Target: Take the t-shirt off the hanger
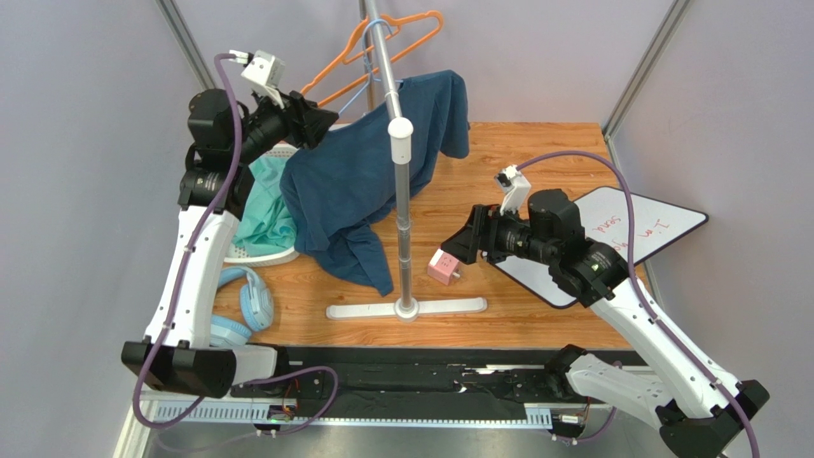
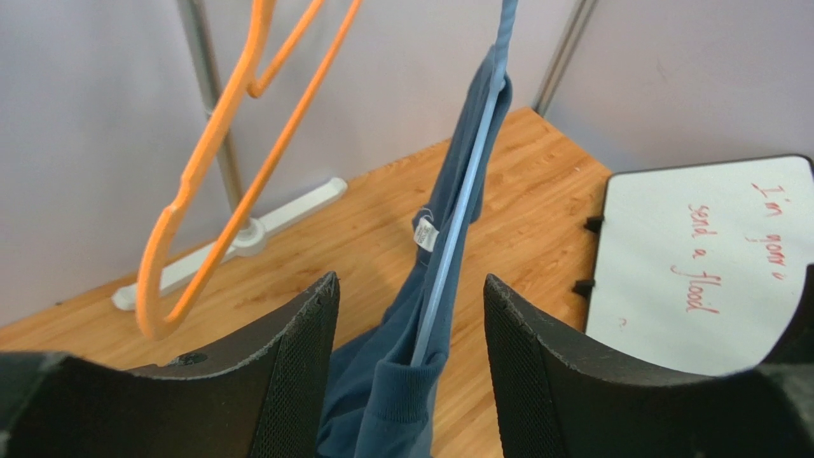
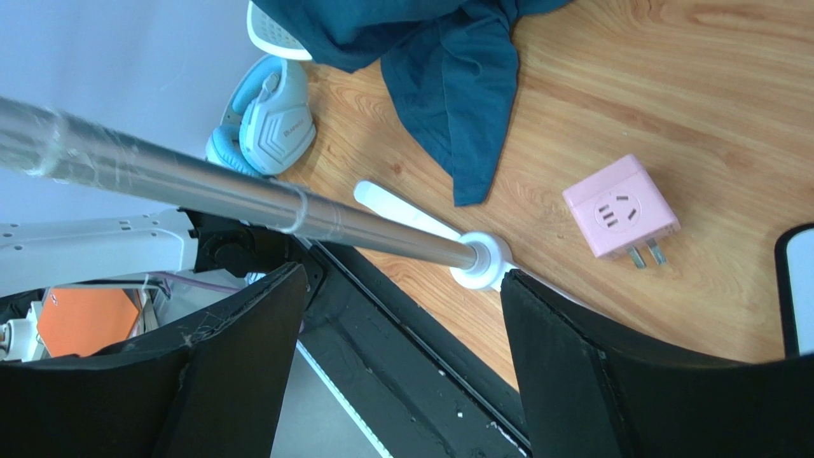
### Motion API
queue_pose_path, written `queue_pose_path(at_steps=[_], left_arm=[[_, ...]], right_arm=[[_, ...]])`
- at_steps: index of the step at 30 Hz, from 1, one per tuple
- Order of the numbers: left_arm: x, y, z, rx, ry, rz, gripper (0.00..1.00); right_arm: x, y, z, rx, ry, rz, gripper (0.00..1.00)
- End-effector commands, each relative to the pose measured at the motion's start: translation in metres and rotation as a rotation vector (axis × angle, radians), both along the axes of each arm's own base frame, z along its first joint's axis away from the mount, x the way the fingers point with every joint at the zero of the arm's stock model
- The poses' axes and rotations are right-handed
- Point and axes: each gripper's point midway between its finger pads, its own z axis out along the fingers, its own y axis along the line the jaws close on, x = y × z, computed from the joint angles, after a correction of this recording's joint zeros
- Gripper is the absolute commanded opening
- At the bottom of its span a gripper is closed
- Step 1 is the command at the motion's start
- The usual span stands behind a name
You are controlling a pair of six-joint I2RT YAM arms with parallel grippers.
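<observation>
A dark teal t-shirt [image 1: 368, 181] hangs on a light blue hanger [image 1: 382, 88] from the silver rack rail [image 1: 382, 48]. In the left wrist view the shirt's collar [image 2: 411, 391] and the hanger arm [image 2: 459, 239] lie between the spread fingers of my left gripper [image 2: 411, 315], which is open and touches neither. That gripper [image 1: 320, 122] is high up at the shirt's left shoulder. My right gripper [image 1: 459, 243] is open and empty, well above the table, just right of the rack pole [image 1: 406, 229]. The shirt's hem [image 3: 449, 86] shows in the right wrist view.
An empty orange hanger [image 1: 382, 43] hangs behind the blue one. A white basket [image 1: 263, 253] with light green cloth, blue headphones [image 1: 244, 305], a pink plug cube [image 1: 442, 267] and a whiteboard [image 1: 650, 229] lie on the wooden table. The rack's base [image 1: 406, 307] stands in front.
</observation>
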Motion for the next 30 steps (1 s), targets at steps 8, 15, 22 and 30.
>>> queue_pose_path(at_steps=[8,15,22,30], left_arm=[[0.008,-0.034,0.021,0.024,-0.093,-0.181,0.63],[0.024,-0.042,0.016,0.024,-0.059,-0.209,0.59],[0.03,-0.059,0.008,0.048,-0.035,-0.254,0.53],[0.027,-0.064,0.017,0.033,-0.047,-0.271,0.3]], right_arm=[[0.025,0.017,0.035,0.034,-0.068,0.01,0.8],[0.028,0.018,0.043,0.033,-0.089,0.01,0.8],[0.033,0.02,0.041,0.023,-0.087,0.005,0.8],[0.038,0.021,0.037,0.011,-0.087,-0.003,0.79]])
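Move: From the left gripper, the bare slanting bar of the light-blue hanger lies about 5 cm ahead and 7 cm to the right, a touch lower. The orange hanger's middle is some 11 cm ahead, 7 cm right and slightly higher. The blue t-shirt's body hangs about 4 cm back and 8 cm right, roughly 15 cm lower. From the right gripper, the blue hanger's bar is about 22 cm ahead, 20 cm left and 15 cm up. Bring the left gripper to the right about 6 cm and forward about 4, sinking slightly, so that the light-blue hanger's bar comes between the fingertips. Turn it some 15 degrees clockwise on the way, and late in the reach start closing the fingers round the bar, to about half their gap. Ease the open right gripper some 3 cm forward and left. ##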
